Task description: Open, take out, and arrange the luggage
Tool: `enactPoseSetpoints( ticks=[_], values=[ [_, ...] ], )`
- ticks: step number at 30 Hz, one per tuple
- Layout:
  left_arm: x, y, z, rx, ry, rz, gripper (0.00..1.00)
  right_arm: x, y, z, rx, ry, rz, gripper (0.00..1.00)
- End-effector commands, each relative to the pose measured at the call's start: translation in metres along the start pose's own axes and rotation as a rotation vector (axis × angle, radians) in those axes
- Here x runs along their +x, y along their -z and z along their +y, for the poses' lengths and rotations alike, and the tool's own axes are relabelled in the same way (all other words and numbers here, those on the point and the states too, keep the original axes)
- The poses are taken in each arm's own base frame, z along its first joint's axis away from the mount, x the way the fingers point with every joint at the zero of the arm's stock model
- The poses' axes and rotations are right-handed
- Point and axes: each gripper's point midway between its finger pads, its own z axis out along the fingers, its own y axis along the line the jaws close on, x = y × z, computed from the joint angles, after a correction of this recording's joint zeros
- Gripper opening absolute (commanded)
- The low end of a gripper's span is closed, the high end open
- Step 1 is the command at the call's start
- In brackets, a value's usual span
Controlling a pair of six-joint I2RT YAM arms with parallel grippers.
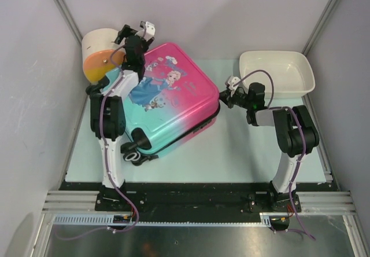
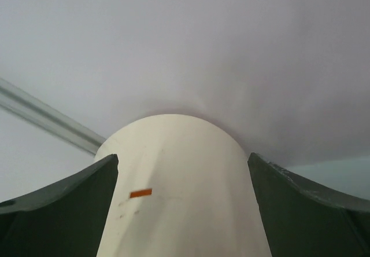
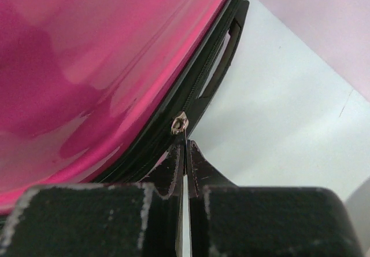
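Observation:
The luggage [image 1: 173,98], pink-to-teal with a princess print, lies flat and closed on the pale mat, wheels [image 1: 133,153] toward the arms. In the right wrist view its pink shell [image 3: 87,66], black zip and side handle [image 3: 222,60] fill the left. My right gripper [image 1: 226,94] is at the suitcase's right edge; its tips [image 3: 185,147] are shut on the metal zip pull [image 3: 180,123]. My left gripper [image 1: 137,31] is open and empty above the suitcase's far left corner, its jaws [image 2: 182,158] straddling the view of the cream box.
A cream-and-orange rounded drawer box [image 1: 101,51] stands at the far left, close before the left gripper [image 2: 179,182]. A white rectangular basin [image 1: 277,72] sits at the far right. Grey walls enclose the table on three sides.

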Motion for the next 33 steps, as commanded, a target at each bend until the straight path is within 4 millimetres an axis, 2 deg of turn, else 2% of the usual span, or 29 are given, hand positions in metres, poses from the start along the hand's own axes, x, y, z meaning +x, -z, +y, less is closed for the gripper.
enactPoseSetpoints(
  ticks=[1,2,4,6,7,8,9,10,11,13,14,15,16,17,18,20,21,22,23,24,25,26,27,28,29,30,31,32,33],
  values=[
    [-0.041,0.083,-0.125,0.537,-0.094,-0.126,0.98,-0.045,0.021,-0.012,0.017,0.059,-0.089,0.00],
    [-0.043,0.091,-0.131,0.582,-0.078,-0.128,0.98,-0.042,0.029,-0.011,0.010,0.037,-0.073,0.00],
    [-0.043,0.117,-0.157,0.737,-0.076,-0.151,0.96,-0.049,0.044,0.007,-0.050,0.028,-0.072,0.00],
    [-0.046,0.129,-0.162,0.779,-0.074,-0.161,0.96,-0.036,0.062,0.036,-0.134,-0.001,-0.034,0.00],
    [-0.043,0.135,-0.170,0.804,-0.075,-0.159,0.97,-0.048,0.070,0.043,-0.153,0.036,-0.041,0.00],
    [-0.045,0.136,-0.171,0.804,-0.069,-0.159,0.98,-0.037,0.078,0.061,-0.197,-0.017,0.011,0.00],
    [-0.045,0.138,-0.173,0.810,-0.065,-0.152,0.99,-0.033,0.086,0.076,-0.240,-0.036,0.025,0.00],
    [-0.049,0.135,-0.170,0.792,-0.039,-0.142,1.00,-0.041,0.092,0.083,-0.259,0.005,0.022,0.00],
    [-0.055,0.132,-0.164,0.771,-0.020,-0.141,1.00,-0.031,0.100,0.097,-0.289,-0.045,0.067,0.00],
    [-0.074,0.124,-0.143,0.711,0.061,-0.129,1.00,-0.024,0.110,0.116,-0.337,-0.021,0.082,0.00],
    [-0.080,0.118,-0.126,0.647,0.082,-0.104,1.00,-0.026,0.116,0.123,-0.345,-0.027,0.087,0.00],
    [-0.086,0.121,-0.110,0.634,0.099,-0.079,1.00,-0.025,0.118,0.125,-0.342,-0.034,0.092,0.00],
    [-0.101,0.119,-0.085,0.570,0.156,-0.064,1.00,-0.025,0.119,0.126,-0.339,-0.039,0.096,0.00],
    [-0.106,0.121,-0.067,0.537,0.182,-0.045,1.00,-0.026,0.120,0.127,-0.333,-0.070,0.104,0.00],
    [-0.114,0.131,-0.036,0.523,0.213,-0.029,1.00,-0.025,0.121,0.127,-0.327,-0.082,0.111,0.00],
    [-0.123,0.146,-0.003,0.521,0.346,-0.010,1.00,-0.024,0.123,0.130,-0.330,-0.093,0.124,0.00],
    [-0.108,0.151,0.023,0.504,0.401,0.045,1.00,-0.025,0.125,0.130,-0.326,-0.092,0.128,0.00],
    [-0.114,0.170,0.048,0.501,0.535,0.058,1.00,-0.024,0.126,0.130,-0.324,-0.094,0.134,0.00],
    [-0.111,0.183,0.062,0.519,0.599,0.074,1.00,-0.024,0.126,0.131,-0.326,-0.096,0.135,0.00],
    [-0.095,0.196,0.076,0.565,0.655,0.101,1.00,-0.026,0.127,0.131,-0.324,-0.091,0.133,0.00],
    [-0.090,0.228,0.087,0.592,0.742,0.114,1.00,-0.026,0.128,0.132,-0.327,-0.090,0.135,0.00],
    [-0.082,0.244,0.088,0.615,0.762,0.121,1.00,-0.026,0.128,0.133,-0.328,-0.093,0.136,0.00],
    [-0.066,0.257,0.097,0.621,0.775,0.137,1.00,-0.028,0.129,0.133,-0.330,-0.087,0.133,0.00],
    [-0.041,0.276,0.086,0.639,0.762,0.184,1.00,-0.028,0.130,0.134,-0.332,-0.082,0.131,0.00],
    [-0.044,0.300,0.099,0.623,0.754,0.146,1.00,-0.029,0.130,0.133,-0.334,-0.075,0.127,0.00],
    [-0.031,0.316,0.096,0.630,0.758,0.190,1.00,-0.026,0.133,0.136,-0.340,-0.091,0.142,0.00],
    [-0.008,0.328,0.087,0.640,0.768,0.253,1.00,-0.026,0.134,0.140,-0.350,-0.098,0.147,0.00],
    [-0.004,0.344,0.089,0.640,0.776,0.260,1.00,-0.025,0.135,0.140,-0.349,-0.097,0.150,0.00],
    [0.013,0.355,0.085,0.638,0.796,0.324,1.00,-0.024,0.136,0.140,-0.349,-0.094,0.154,0.00]
  ],
)
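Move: The zipper pull sits pinched in the right fingertips, with the suitcase's middle about 23 cm to that hand's left and 3 cm nearer the base, level in height. The top handle's middle is roughly 9 cm ahead and 5 cm left of that hand; the white bin is 18 cm ahead, 22 cm right. From the left hand, the suitcase's middle lies some 24 cm back, 12 cm right and 16 cm below; the drawer chest stands about 7 cm left, 2 cm back, 15 cm below. Back towards the base by about 16 cm and slightly right, the right hand draws the still-pinched zipper pull, quickly at first, then creeping. Meanwhile the open left hand sweeps right some 12 cm and a little back, turning clockwise, seeming to push the suitcase's far-left side; it then swings back left, rising and pulling back fast with a roll. ##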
